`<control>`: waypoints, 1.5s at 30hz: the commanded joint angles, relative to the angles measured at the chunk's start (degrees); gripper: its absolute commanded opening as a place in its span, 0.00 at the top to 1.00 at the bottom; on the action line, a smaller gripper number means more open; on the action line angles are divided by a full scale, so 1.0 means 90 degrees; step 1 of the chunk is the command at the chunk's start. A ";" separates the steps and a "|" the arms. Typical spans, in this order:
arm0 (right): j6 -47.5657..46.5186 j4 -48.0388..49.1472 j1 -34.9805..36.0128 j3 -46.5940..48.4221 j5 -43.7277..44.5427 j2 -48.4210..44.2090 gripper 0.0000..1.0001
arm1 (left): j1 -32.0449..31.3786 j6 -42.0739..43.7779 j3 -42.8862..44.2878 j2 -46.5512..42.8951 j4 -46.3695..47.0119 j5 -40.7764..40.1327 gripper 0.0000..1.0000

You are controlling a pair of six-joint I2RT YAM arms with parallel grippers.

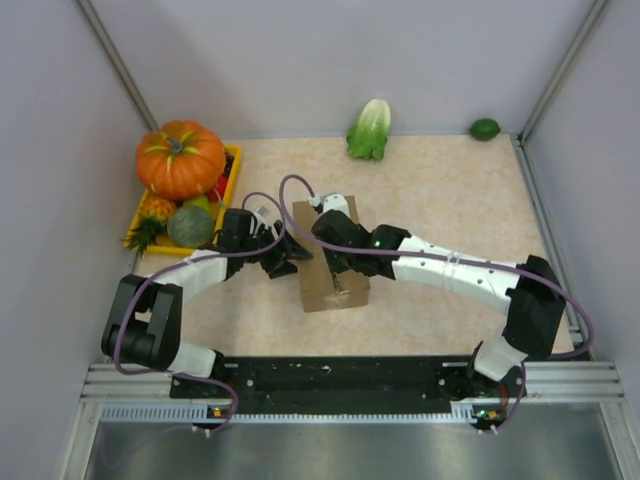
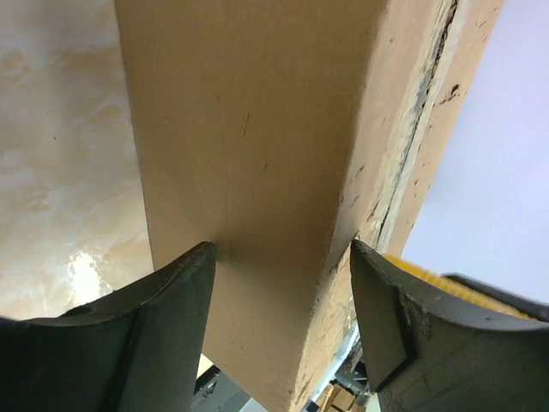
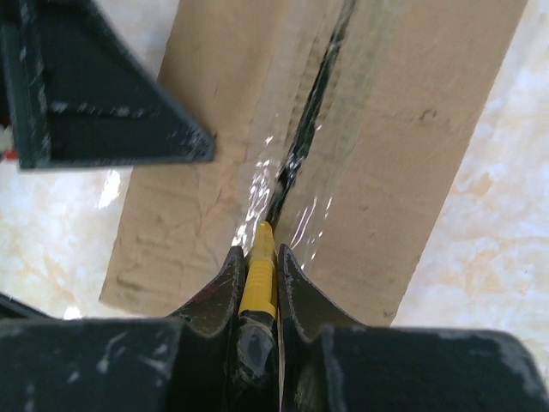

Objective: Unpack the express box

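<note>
The express box [image 1: 340,290] is a brown cardboard box standing mid-table. My left gripper [image 1: 288,255] is at its left side. In the left wrist view the left gripper [image 2: 279,249] is closing across a corner edge of the box [image 2: 257,129], with both fingertips touching cardboard. My right gripper [image 1: 335,262] is over the box top. In the right wrist view the right gripper [image 3: 262,251] is shut on a yellow-tipped cutter [image 3: 260,275]. The cutter's tip sits in the taped centre seam [image 3: 309,112] of the box [image 3: 403,129]. Beyond the tip the seam shows as a dark gap.
A yellow tray [image 1: 232,165] at the back left holds a pumpkin [image 1: 180,158], a pineapple [image 1: 150,220] and a green melon [image 1: 190,225]. A cabbage [image 1: 370,130] and a lime [image 1: 485,128] lie by the back wall. Walls close in both sides.
</note>
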 commanded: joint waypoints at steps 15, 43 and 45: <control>-0.0046 0.0081 -0.0234 0.0412 0.0038 -0.0001 1.00 | -0.0325 -0.1102 0.0551 0.0035 -0.0444 -0.0599 0.65; 0.0276 -0.0525 0.0049 -0.0467 0.0507 -0.0851 1.00 | -0.0393 -0.1542 0.0698 0.0240 -0.0483 -0.0873 0.79; 0.0306 -0.0564 0.0059 -0.0515 0.0478 -0.0968 1.00 | -0.0393 -0.1581 0.0688 0.0250 -0.0483 -0.0883 0.80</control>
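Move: The near end of the box's taped seam lies about 5 cm back from the right hand, 1 cm to its left and 6 cm below; the box's middle is some 6 cm ahead, 2 cm left and 11 cm lower. From the left hand the box's left top edge is barely 1 cm to the right, level and at the same height, its middle 7 cm right, 2 cm ahead and 5 cm down. The vegetable crate stands roughly 25 cm left of the left hand and 17 cm ahead. Keep the yellow knife pinched in the right gripper with its blade at the seam: push forward about 3 cm, pause, then draw back about 3 cm and 3.5 cm to the right towards the near end. Meanwhile close the left gripper partly over the box's left top edge, one finger on top and one on the side, easing it right and rolling it some 10 degrees. ##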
